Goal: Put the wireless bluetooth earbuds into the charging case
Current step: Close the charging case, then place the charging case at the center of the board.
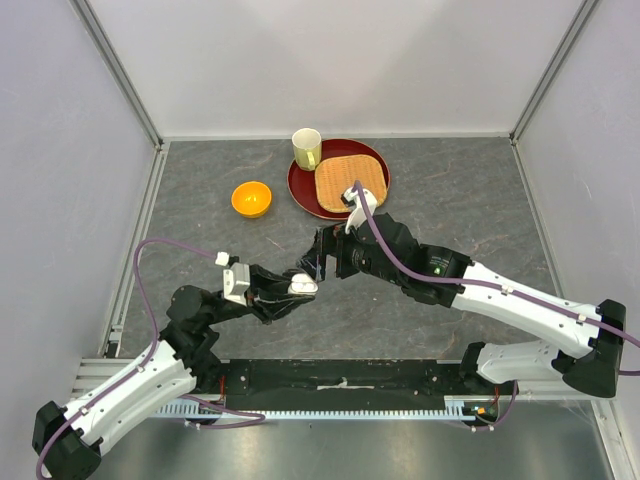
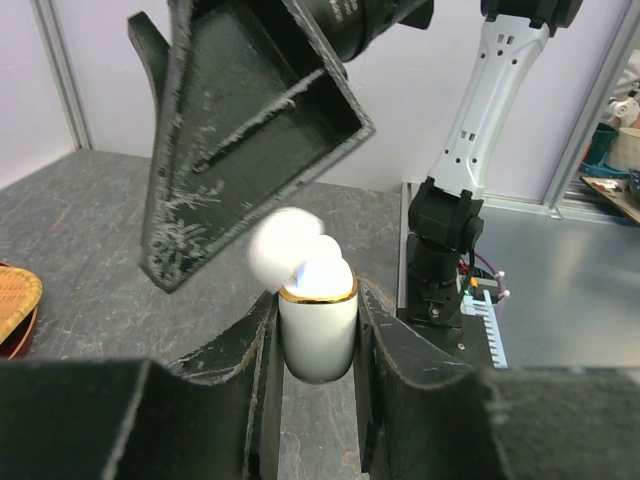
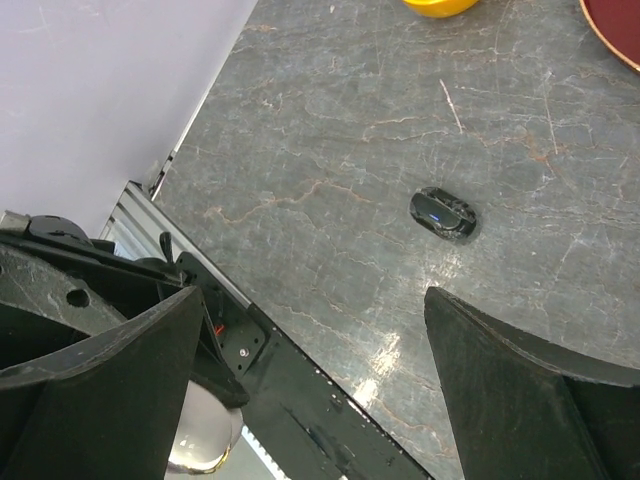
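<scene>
My left gripper [image 2: 316, 345] [image 1: 296, 290] is shut on the white charging case [image 2: 318, 325] [image 1: 303, 284], holding it upright above the table. The case has a gold rim, and its lid [image 2: 283, 245] is flipped open. Blur hides whether an earbud sits inside. My right gripper [image 3: 312, 300] [image 1: 322, 262] hangs open just above and beside the case, with nothing between its fingers [image 2: 250, 130]. The case also shows under its left finger [image 3: 200, 440]. A small black rounded thing with a blue light [image 3: 443, 213] lies on the table; earbud or case, I cannot tell. No white earbuds show clearly.
An orange bowl [image 1: 251, 198] sits at the back left. A red plate [image 1: 303, 187] carries a woven mat [image 1: 350, 180], with a pale cup [image 1: 307, 148] at its edge. The black rail [image 3: 330, 410] runs along the near table edge.
</scene>
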Available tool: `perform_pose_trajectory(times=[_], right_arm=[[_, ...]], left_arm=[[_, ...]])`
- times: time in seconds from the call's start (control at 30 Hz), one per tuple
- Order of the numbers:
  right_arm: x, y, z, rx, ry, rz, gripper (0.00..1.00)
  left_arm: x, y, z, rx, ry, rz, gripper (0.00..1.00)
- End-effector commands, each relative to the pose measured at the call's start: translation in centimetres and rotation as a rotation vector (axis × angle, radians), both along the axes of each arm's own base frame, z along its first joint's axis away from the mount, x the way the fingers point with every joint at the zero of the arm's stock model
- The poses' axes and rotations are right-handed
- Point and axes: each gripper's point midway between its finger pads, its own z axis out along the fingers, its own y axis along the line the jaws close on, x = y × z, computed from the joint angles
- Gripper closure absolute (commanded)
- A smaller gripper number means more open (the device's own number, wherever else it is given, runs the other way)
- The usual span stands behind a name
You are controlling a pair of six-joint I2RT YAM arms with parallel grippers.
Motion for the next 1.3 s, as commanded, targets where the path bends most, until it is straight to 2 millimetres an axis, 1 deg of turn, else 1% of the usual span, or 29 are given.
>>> perform_pose_trajectory(times=[0.0,0.17,0.3,0.33,0.4,0.43,0.5,0.53,0.57,0.6,0.63,0.67,0.7,0.73,0.77,0.8,0.87,0.9,0.97,1.0,1.03,1.1,1.13,1.2,1.27], right_arm=[[-0.9,-0.1,-0.2,0.004,0.003,0.037,0.02],[-1.1,-0.4,-0.5,-0.001,0.001,0.044,0.02],[-0.5,-1.3,-0.7,-0.001,-0.005,-0.018,0.02],[0.0,-1.8,-1.0,-0.010,-0.010,-0.055,0.02],[0.6,-2.9,-0.6,0.010,-0.010,-0.129,0.02],[1.3,-3.8,-1.0,-0.002,-0.017,-0.192,0.02],[1.6,-5.1,-0.4,0.034,-0.020,-0.258,0.02],[2.1,-6.3,-1.1,0.019,-0.028,-0.324,0.02],[2.2,-7.3,-0.6,0.043,-0.034,-0.357,0.02],[2.5,-8.1,-0.6,0.067,-0.026,-0.404,0.02],[2.6,-8.9,-1.3,0.060,-0.023,-0.434,0.02],[2.9,-10.0,-0.9,0.082,-0.035,-0.479,0.02],[3.1,-10.7,-0.8,0.094,-0.036,-0.504,0.02],[3.1,-11.2,-1.3,0.094,-0.029,-0.523,0.02],[3.1,-11.8,-0.8,0.113,-0.037,-0.535,0.02],[3.2,-12.3,-0.8,0.117,-0.040,-0.549,0.02],[3.2,-12.8,-0.9,0.117,-0.042,-0.558,0.02],[3.3,-13.0,-0.9,0.117,-0.042,-0.564,0.02],[3.2,-13.1,-1.1,0.113,-0.032,-0.566,0.02],[3.1,-13.0,-1.2,0.113,-0.025,-0.561,0.02],[3.1,-13.0,-1.4,0.111,-0.019,-0.560,0.02],[3.0,-12.7,-1.5,0.120,-0.004,-0.556,0.02],[2.9,-12.5,-1.7,0.119,0.005,-0.546,0.02],[2.8,-12.3,-1.8,0.121,0.013,-0.537,0.02],[2.6,-12.1,-2.0,0.116,0.023,-0.524,0.02]], left_arm=[[0.8,0.5,2.6,-0.086,-0.010,0.058,0.98],[1.9,0.8,2.7,-0.110,0.051,0.115,0.98],[2.6,1.0,2.6,-0.125,0.115,0.146,0.98],[3.2,1.1,2.5,-0.134,0.146,0.174,0.98],[3.8,1.1,2.0,-0.124,0.217,0.200,0.98],[4.4,1.2,1.8,-0.125,0.242,0.229,0.98],[4.9,1.1,1.6,-0.120,0.297,0.249,0.98],[5.5,1.3,1.4,-0.119,0.326,0.279,0.98],[5.7,1.3,2.0,-0.124,0.332,0.289,0.97],[6.0,1.3,1.2,-0.097,0.380,0.308,0.97],[6.6,1.6,1.1,-0.094,0.409,0.346,0.97],[6.9,1.6,1.7,-0.095,0.428,0.358,0.97],[7.1,1.6,0.7,-0.055,0.463,0.375,0.97],[7.3,1.7,0.5,-0.044,0.479,0.390,0.98],[7.6,1.6,0.5,-0.041,0.507,0.401,0.98],[7.8,1.7,-0.3,-0.016,0.541,0.418,0.98],[7.9,1.5,-0.5,0.004,0.568,0.419,0.98],[8.1,1.2,-1.2,0.026,0.591,0.421,0.98],[8.4,1.1,-2.2,0.054,0.651,0.440,0.98],[8.6,0.9,-3.3,0.085,0.688,0.450,0.98],[8.5,0.6,-4.1,0.119,0.725,0.445,0.98],[8.3,0.0,-4.3,0.149,0.769,0.420,0.98],[8.2,-0.6,-5.2,0.178,0.806,0.401,0.98],[8.1,-1.1,-6.1,0.179,0.879,0.393,0.98],[8.6,-1.3,-8.0,0.176,0.981,0.422,0.98]])
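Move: The left hand grips the open white case, its middle about 2 cm to the right of the hand point and level with it. The case lies some 5 cm left of the right hand, 5 cm back and a centimetre or so lower. The black case on the table is about 13 cm ahead and 2 cm left of the left hand, some 25 cm below; the yellow bowl, nearly as low, is about 33 cm ahead and 15 cm left. With its fingers staying wide open, the right hand dips about a centimetre beside the lid, one finger close against it, then sweeps some 12 cm to the right and a little forward, away from the white case, turning about 30 degrees clockwise. The left hand keeps its grip on the case and carries it about 9 cm forward, sinking some 7 cm only near the end, while the wrist rolls over and its fingers swing from pointing right and slightly up to right, forward and slightly down. ##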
